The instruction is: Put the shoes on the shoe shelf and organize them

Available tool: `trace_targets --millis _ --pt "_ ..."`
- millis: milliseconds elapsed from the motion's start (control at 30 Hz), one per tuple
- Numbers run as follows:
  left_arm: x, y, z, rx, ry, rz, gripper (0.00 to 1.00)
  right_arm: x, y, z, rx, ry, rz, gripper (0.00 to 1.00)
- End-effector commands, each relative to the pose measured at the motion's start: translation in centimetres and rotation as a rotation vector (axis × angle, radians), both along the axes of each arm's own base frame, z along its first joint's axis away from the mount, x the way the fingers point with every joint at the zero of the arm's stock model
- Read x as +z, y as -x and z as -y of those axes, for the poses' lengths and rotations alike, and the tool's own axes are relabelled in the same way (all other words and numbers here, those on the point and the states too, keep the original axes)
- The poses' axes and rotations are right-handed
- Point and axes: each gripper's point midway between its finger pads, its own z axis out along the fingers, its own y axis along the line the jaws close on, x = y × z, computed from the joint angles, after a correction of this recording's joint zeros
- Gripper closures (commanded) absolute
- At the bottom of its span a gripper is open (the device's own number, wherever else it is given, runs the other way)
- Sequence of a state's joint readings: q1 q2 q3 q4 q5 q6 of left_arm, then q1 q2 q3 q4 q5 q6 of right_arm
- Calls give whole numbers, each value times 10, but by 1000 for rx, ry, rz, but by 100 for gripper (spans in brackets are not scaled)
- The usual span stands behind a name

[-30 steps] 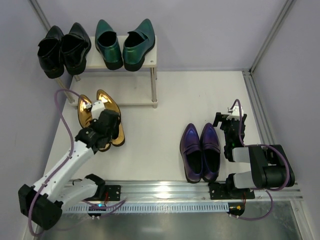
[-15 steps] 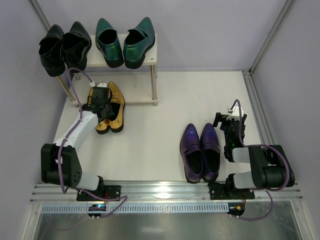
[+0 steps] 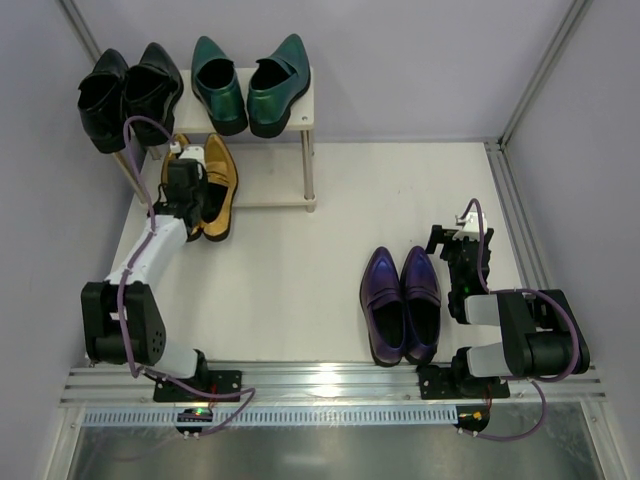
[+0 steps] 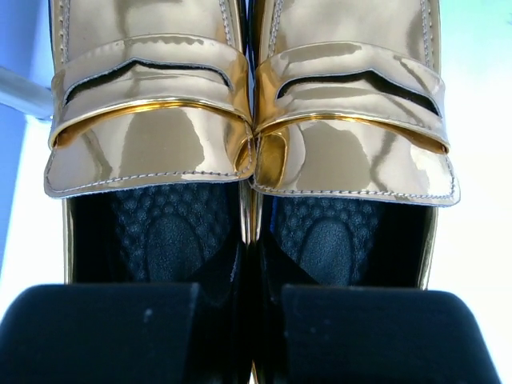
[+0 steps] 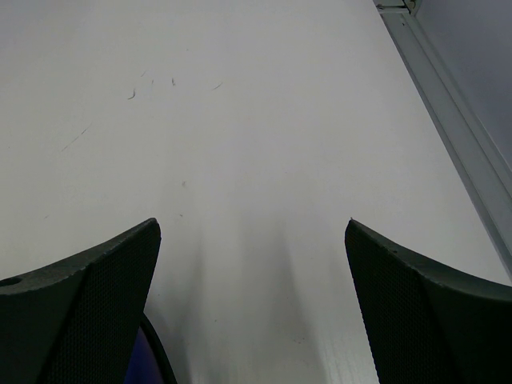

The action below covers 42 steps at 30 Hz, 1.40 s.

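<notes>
The shoe shelf (image 3: 302, 110) stands at the back left. Its top board holds the black pair (image 3: 125, 95) and the green pair (image 3: 248, 88). My left gripper (image 3: 186, 190) is shut on the gold pair (image 3: 214, 185), pinching the two touching inner walls (image 4: 250, 240), one finger (image 4: 104, 332) inside each shoe. The gold toes point under the shelf's top board, over the lower board. The purple pair (image 3: 402, 303) lies on the floor at the right. My right gripper (image 3: 455, 240) hangs open and empty above the floor beside the purple pair, its fingers (image 5: 88, 312) wide apart.
Purple walls close the cell at the left, back and right. A metal rail (image 3: 330, 380) runs along the near edge. The shelf's right legs (image 3: 309, 180) stand just right of the gold pair. A metal floor strip (image 5: 448, 104) runs along the right.
My left arm has carried the gold pair away from me, from the floor near the left wall up to the shelf's lower tier. The right arm has not moved.
</notes>
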<state>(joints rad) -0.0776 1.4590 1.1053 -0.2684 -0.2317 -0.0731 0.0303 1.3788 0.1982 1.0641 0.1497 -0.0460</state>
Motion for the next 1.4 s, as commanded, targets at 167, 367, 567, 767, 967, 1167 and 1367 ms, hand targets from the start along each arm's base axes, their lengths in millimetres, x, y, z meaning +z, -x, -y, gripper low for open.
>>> trace_targets --millis 167,367,567,767,967,1167,1367 --pt "81 -67 -63 48 -75 378 100 20 -6 -1 5 -15 73 3" --pt "79 -95 -61 17 -80 506 100 19 -5 -1 5 -16 71 3" --pt "69 -119 -57 -19 -70 510 100 21 -6 -1 5 -16 75 3" --pt "62 -129 -64 -9 -83 542 100 19 -5 -1 5 -16 72 3" --pt "58 -137 -66 -16 -103 529 100 20 -6 -1 5 -15 72 3" --pt "60 -135 -65 -12 -86 532 80 19 -5 -1 5 -15 72 3" --pt "68 -121 -64 24 -48 542 39 20 -6 -2 6 -17 74 3"
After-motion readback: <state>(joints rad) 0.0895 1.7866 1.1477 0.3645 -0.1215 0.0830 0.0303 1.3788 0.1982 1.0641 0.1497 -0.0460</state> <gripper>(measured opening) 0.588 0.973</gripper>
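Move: Ahead of the left hand, which already holds the gold shoes pinched by their adjoining sides, lies the empty left end of the shelf's lower board: about 12 cm forward, 7 cm left and 7 cm below. The black shoes stand on the top board almost over that spot, some 12 cm ahead of the hand, 8 cm left and 20 cm up; the green pair is at their height, 13 cm ahead and 14 cm right. From the idle right hand the spot is roughly 17 cm forward and 70 cm left. Sliding the gold shoes in under the top board, the left hand swings about 6 cm left, then drives forward some 11 cm in all along the lower board, dipping about 2 cm on the way and tipping its fingers up nearly 20 degrees. Near the end it eases up about 1 cm and the fingers open past half inside the shoe mouths, letting go of the pinched sides. ##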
